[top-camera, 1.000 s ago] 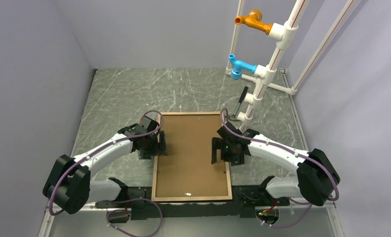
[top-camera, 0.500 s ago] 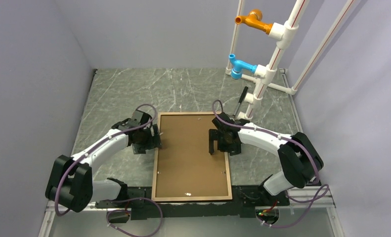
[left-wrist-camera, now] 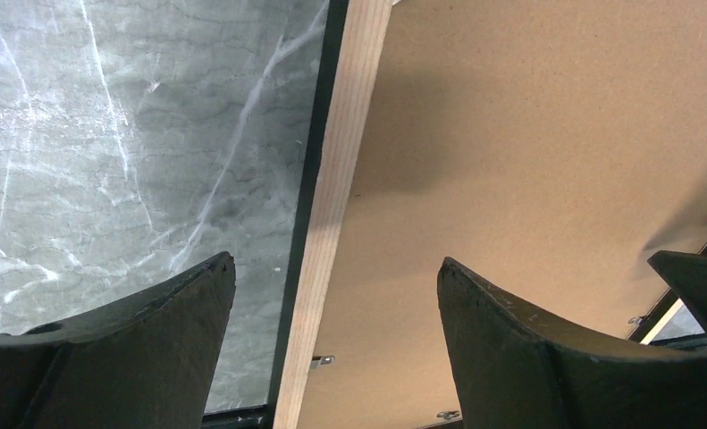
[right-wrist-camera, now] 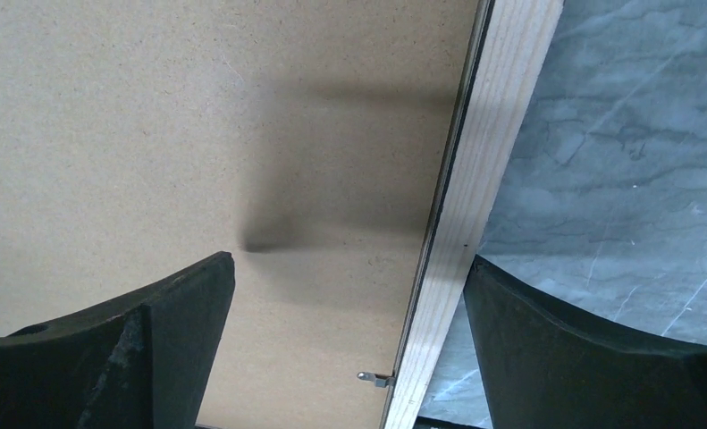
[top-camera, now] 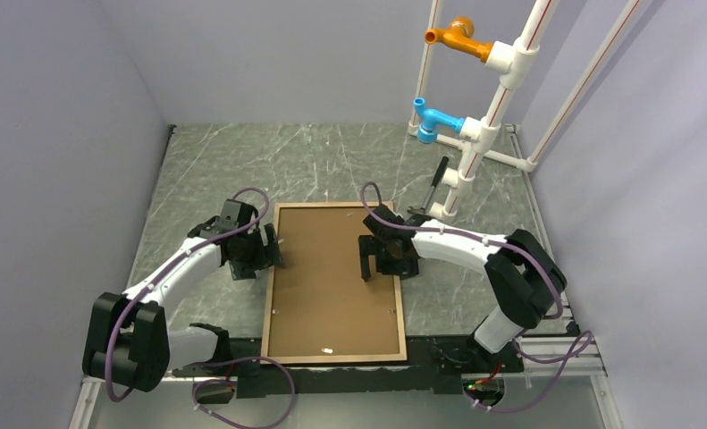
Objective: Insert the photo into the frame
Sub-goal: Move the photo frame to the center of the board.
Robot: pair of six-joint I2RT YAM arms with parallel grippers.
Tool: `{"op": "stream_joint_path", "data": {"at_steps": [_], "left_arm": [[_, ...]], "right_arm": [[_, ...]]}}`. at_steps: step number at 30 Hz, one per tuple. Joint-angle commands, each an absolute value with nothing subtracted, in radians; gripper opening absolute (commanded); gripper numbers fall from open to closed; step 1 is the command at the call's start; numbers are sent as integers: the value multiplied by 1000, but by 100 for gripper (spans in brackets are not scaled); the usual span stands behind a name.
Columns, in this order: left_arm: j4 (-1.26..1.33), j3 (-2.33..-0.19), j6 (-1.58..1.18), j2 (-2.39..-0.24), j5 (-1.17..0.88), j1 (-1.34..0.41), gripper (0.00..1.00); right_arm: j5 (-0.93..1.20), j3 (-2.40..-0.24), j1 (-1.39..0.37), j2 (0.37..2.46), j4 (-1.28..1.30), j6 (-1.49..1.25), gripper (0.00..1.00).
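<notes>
The frame (top-camera: 266, 332) lies back-up on the marble table, its pale wood rails around a brown backing board (top-camera: 332, 286). The photo is hidden. My left gripper (top-camera: 269, 252) is open, its jaws standing either side of the left rail (left-wrist-camera: 336, 179), one over the table and one over the board (left-wrist-camera: 528, 134). My right gripper (top-camera: 381, 259) is open too and straddles the right rail (right-wrist-camera: 492, 143), with one finger over the board (right-wrist-camera: 197, 116) and the other close by the rail's outer edge. Neither gripper holds anything.
A white pipe rack (top-camera: 475, 143) with an orange fitting (top-camera: 457, 36) and a blue fitting (top-camera: 434, 119) stands at the back right. A black tool (top-camera: 437, 179) leans at its foot. Small metal tabs (right-wrist-camera: 376, 378) stick out from the rails. Grey walls close in both sides.
The frame has slid left on the table. Both grippers have moved left and farther from the arm bases along its rails, still open.
</notes>
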State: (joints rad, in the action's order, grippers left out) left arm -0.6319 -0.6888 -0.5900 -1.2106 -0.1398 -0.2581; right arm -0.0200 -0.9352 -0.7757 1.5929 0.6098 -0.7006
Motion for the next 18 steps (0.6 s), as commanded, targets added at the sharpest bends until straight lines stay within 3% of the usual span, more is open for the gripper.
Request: {"op": "stream_joint_path", "data": {"at_steps": [1, 9, 18], "left_arm": [[-609, -680, -565, -1209, -156, -249, 86], [-639, -694, -548, -1198, -114, -245, 87], [-639, -692, -538, -1205, -104, -244, 87]], "right_arm": [[46, -1029, -813, 1640, 543, -727, 98], [-173, -1216, -795, 1751, 725, -667, 99], [-179, -1342, -689, 1853, 756, -596, 99]]}}
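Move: The photo frame, lying back side up, has its middle about 10 cm to the right hand's left, level with it fore and aft and some 2 cm below. The frame's right rail is about 4 cm to that hand's right, against its outer finger. The white pipe foot stands some 12 cm right and 9 cm ahead, the hammer about 13 cm right and 21 cm ahead. From the left hand the frame's middle lies roughly 15 cm right, level fore and aft, 4 cm below. The frame's right rail, already touched on its outer side by the right hand's outer finger, is pushed forward and a little left; the hand travels about 8 cm forward along the rail and some 2 cm left. It rises 1.5 cm in the later part, the finger ending clear of the rail, with the fingers wide open throughout. ##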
